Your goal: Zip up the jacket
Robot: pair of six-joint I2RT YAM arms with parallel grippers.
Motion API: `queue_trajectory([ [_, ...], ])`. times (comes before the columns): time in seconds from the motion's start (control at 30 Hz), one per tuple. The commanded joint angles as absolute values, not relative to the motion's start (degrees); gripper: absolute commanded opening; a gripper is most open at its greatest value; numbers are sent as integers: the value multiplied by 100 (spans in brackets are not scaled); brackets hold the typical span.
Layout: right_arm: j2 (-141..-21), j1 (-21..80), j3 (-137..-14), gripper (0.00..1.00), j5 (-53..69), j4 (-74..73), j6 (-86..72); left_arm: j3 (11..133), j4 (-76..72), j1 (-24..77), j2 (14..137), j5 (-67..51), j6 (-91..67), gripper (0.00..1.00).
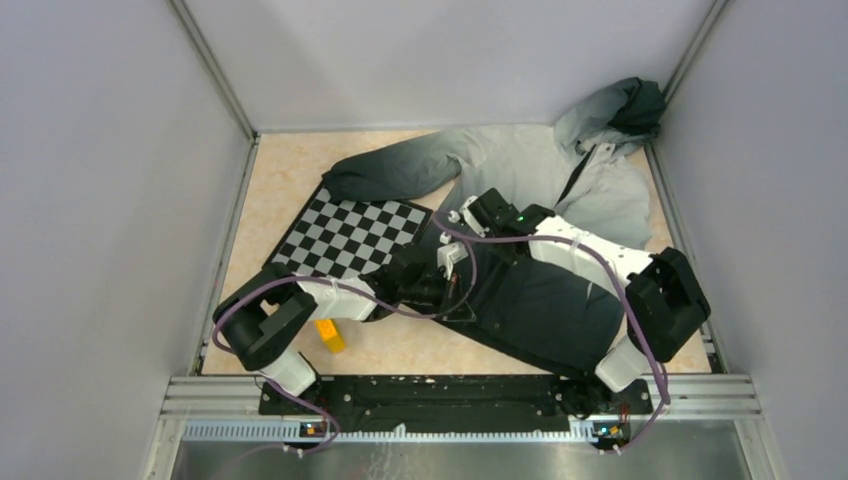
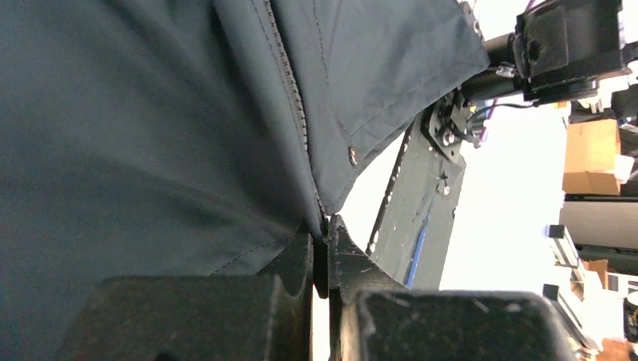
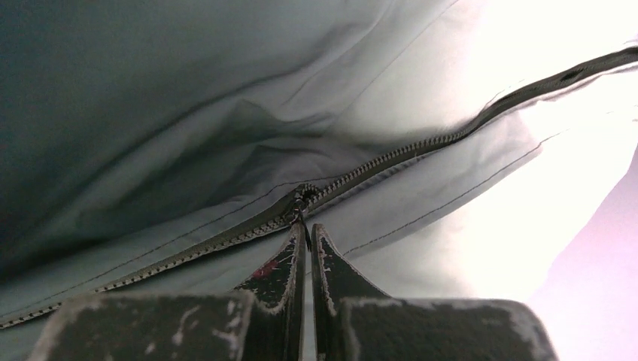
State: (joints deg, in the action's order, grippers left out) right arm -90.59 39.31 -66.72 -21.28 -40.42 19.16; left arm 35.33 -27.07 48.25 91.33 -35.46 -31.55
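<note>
The jacket [image 1: 560,190] lies across the table, pale grey at the hood and black at the hem. My left gripper [image 1: 432,290] is shut on the jacket's dark hem edge [image 2: 320,203] at the bottom of the zipper [image 2: 290,83]. My right gripper [image 1: 462,215] is over the middle of the jacket, shut on the zipper pull [image 3: 301,218]. The zipper slider [image 3: 302,197] sits just above the fingertips; the zipper teeth [image 3: 391,156] run up to the right and down to the left.
A black-and-white checkerboard [image 1: 350,235] lies left of the jacket, partly under a sleeve. A small yellow object [image 1: 330,335] sits by the left arm's base. Grey walls with metal rails enclose the table on three sides.
</note>
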Motion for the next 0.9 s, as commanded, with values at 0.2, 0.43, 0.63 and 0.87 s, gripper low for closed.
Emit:
queue_trajectory([
  [0.2, -9333, 3540, -6316, 0, -4198, -3356, 1342, 2974, -2050, 4922, 8690, -4243, -3131, 0],
  [0.43, -9609, 2564, -6988, 0, -4461, -1814, 3236, 2834, -2142, 4931, 8953, -4310, -3140, 0],
  [0.63, -9994, 1795, -7112, 0, -3943, -512, 4256, 2799, -2202, 4931, 9047, -4278, -3120, 0],
  [0.87, -11688, 724, -9079, 0, -4148, 522, 5321, 2694, -1866, 4998, 8783, -4257, -2987, 0],
])
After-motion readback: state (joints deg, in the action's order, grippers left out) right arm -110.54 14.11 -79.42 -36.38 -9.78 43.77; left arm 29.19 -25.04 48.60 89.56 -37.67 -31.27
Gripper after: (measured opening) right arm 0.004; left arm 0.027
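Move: The right hand already pinches the zip pull; the top end of the zip lies about 25 cm ahead and 20 cm to its right, some 7 cm lower. The bunched hood is beyond that, roughly 36 cm ahead and 31 cm right of this hand. From the left hand, which already grips the bottom hem by the zip, the zip's top end is about 38 cm ahead and 30 cm right, some 4 cm lower. Right dips back, then draws the zip pull about 25 cm forward-right towards the collar; left tugs hem back-left. ##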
